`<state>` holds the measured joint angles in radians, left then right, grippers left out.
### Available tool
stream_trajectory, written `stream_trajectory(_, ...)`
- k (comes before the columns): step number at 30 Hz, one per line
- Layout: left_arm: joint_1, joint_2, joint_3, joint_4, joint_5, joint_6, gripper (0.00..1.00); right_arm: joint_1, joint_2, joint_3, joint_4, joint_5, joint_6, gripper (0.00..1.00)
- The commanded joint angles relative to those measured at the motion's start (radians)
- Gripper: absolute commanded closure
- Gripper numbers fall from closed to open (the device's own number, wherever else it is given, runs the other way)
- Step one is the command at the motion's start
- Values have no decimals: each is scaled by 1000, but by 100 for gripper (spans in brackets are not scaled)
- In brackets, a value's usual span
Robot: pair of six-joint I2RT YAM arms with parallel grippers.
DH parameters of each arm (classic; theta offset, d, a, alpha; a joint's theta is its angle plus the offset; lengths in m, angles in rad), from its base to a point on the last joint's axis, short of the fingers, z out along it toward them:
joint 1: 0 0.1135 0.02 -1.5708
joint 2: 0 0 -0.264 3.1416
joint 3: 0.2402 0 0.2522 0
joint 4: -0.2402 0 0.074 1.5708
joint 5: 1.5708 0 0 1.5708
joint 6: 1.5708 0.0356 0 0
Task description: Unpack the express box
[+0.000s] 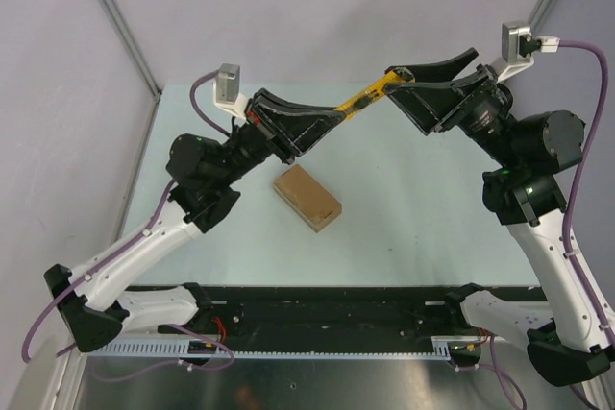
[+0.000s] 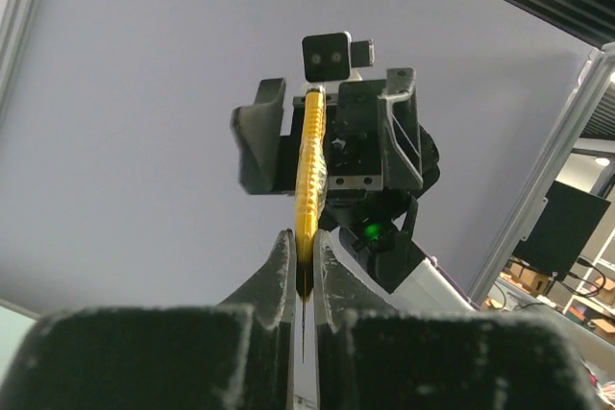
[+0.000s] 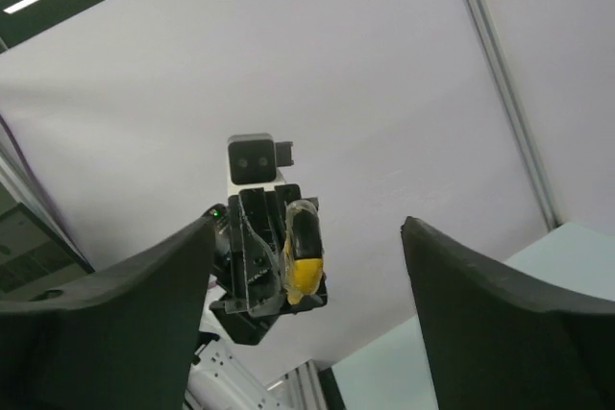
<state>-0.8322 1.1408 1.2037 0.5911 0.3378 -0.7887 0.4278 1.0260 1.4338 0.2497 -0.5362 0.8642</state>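
The express box (image 1: 307, 197), a small closed brown carton, lies flat on the table between the two arms. Both grippers are raised above the table's far half. A yellow-and-black utility knife (image 1: 365, 98) spans the gap between them. My left gripper (image 1: 336, 118) is shut on the knife's blade end (image 2: 310, 170), its fingers pinched tight on it (image 2: 306, 237). My right gripper (image 1: 396, 84) stands open around the knife's other end, its fingers apart on either side. In the right wrist view (image 3: 307, 229) the knife (image 3: 306, 256) shows beyond the wide-apart fingers.
The pale green table (image 1: 404, 228) is walled by grey panels at the back and sides. A black rail (image 1: 317, 306) with the arm bases runs along the near edge. The box sits below and nearer than the raised grippers.
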Motion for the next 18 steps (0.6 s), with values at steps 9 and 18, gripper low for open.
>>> stream_trajectory(9,151,11,51,-106,414,-95,100,-80,32,5,-83,-350,-28,2)
stream_trajectory(18,156,20,57,-108,429,-99,100,-64,91,4,-35,-400,113,5)
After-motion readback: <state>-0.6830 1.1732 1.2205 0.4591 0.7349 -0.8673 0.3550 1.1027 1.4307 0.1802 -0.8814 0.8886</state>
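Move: Just to the right of the left hand, which already grips one end of the yellow utility knife, lies the knife's middle, about 5 cm right, 2 cm farther out and 3 cm higher. The express box lies some 13 cm ahead of the left hand, 6 cm left and 52 cm below. From the right hand, the knife's middle is roughly 5 cm left, 1 cm back and 3 cm lower, the box 11 cm ahead, 15 cm left and 57 cm below. Spreading its already parting fingers fully around the knife's far end, the right hand lets it go while sinking about 6 cm and easing some 2 cm left towards the left gripper. The left hand keeps its pinch and also sinks about 5 cm, wrist turning roughly 20 degrees so its fingers point less steeply up and more squarely right. The right wrist turns likewise, mirror-wise. ##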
